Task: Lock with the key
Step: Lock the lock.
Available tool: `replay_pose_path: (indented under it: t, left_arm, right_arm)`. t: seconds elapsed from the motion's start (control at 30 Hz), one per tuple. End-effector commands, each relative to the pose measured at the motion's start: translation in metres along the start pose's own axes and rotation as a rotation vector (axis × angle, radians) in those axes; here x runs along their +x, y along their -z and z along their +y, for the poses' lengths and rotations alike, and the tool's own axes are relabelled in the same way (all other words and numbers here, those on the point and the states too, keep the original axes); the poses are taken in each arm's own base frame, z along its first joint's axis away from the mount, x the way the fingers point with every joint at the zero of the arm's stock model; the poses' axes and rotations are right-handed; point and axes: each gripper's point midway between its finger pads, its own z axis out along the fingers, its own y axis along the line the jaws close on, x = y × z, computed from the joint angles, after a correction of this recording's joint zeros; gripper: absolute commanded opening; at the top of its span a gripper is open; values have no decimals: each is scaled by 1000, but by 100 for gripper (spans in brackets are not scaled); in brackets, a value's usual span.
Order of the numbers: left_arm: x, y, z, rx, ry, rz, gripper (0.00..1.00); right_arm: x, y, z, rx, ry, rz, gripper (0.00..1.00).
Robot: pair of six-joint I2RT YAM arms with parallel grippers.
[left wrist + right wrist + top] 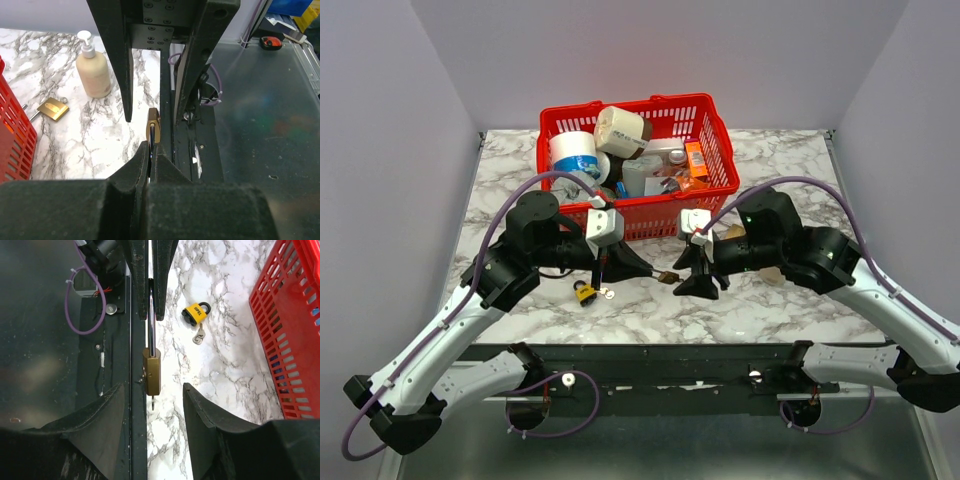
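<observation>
A brass padlock (152, 371) hangs in the air between my two grippers, above the table's front edge. My left gripper (149, 150) is shut on its steel shackle (150, 315). In the top view the padlock (668, 277) sits just off the left gripper (645, 268). A small key (152, 401) sticks out of the lock's underside, pointing at my right gripper (153, 386). The right gripper's jaws stand open on either side of the lock's lower end, touching neither lock nor key. In the top view the right gripper (698, 278) faces the left one.
A yellow padlock (196, 312) with a loose key (198, 335) lies on the marble, left of centre (585, 292). A red basket (715, 190) full of items stands behind. A lotion bottle (94, 67) and another brass padlock (52, 108) are near the right arm.
</observation>
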Motion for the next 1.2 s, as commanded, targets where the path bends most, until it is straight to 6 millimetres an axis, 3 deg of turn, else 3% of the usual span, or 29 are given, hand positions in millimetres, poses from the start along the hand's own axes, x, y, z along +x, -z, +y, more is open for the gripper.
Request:
replay_pose_path:
  t: [0.0,0.3,0.4,0.43,0.47,0.6,0.63,0.67,0.73,0.8,0.83,0.93,0.97,1.03,1.17]
  left_arm:
    - [-12,3,-6,30,-50,-22,0]
    - [-9,0,2,-1,-28,-12,0]
    - [-7,0,5,-17,-30,-11,0]
    - [-7,1,6,-26,-26,-8,0]
    - [-7,1,8,-35,-18,-8,0]
    - [-14,3,26,-131,41,-37,0]
    - [-14,7,35,-181,92,-59,7]
    - [-22,9,41,-210,100,-97,20]
    - [-25,14,55,-296,193,-139,55]
    - [-32,20,65,-353,234,-188,66]
    - [-30,22,69,-372,274,-201,78]
    - [-26,31,92,-505,458,-275,83]
    - [-29,31,93,-496,531,-313,84]
    - [-27,35,101,-504,579,-361,85]
    - [-43,31,112,-497,623,-442,86]
  right_arm:
    - [-10,-3,4,-44,-1,-28,55]
    - [-22,-9,-3,-32,-11,-57,42]
    - [-19,-11,-7,-18,-11,-47,23]
    - [-18,-12,-7,-15,-15,-43,7]
    - [-17,-11,-8,-8,-16,-41,1]
    - [-11,-13,-13,33,-53,-37,1]
    - [-8,-13,-15,48,-63,-34,1]
    - [-10,-13,-20,83,-76,-43,1]
    - [-11,-10,-30,139,-94,-57,1]
    - [-13,-6,-48,236,-139,-80,1]
    - [-15,-2,-54,276,-150,-98,1]
    - [-25,10,-77,424,-192,-183,1]
    - [-38,16,-87,482,-192,-252,1]
    - [-38,17,-94,523,-200,-285,1]
    - [-48,19,-108,588,-273,-339,1]
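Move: The brass lock, its shackle still nipped in the left hand's shut fingertips, has its body about 4 cm to the left hand's right and a couple of centimetres below. From the half-open right hand, the lock body is roughly 3 cm to the left, level fore and aft and about 1 cm higher. The red basket's middle lies some 36 cm ahead of the right hand, 9 cm left and 13 cm below; the yellow padlock is about 6 cm ahead, 23 cm left and 20 cm below. The right hand eases about 1.5 cm left so that its fingers straddle the brass lock's body and shuts them on it, while the left hand almost stands still and keeps the shackle until that grip is made. Then the left hand opens wide and lets go, swinging some 10 cm forward and 2 cm left with a counter-clockwise turn and a tip downward, while the right hand carries the lock about 8 cm forward towards the basket, turning roughly 30 degrees clockwise and rising a little near the end. ##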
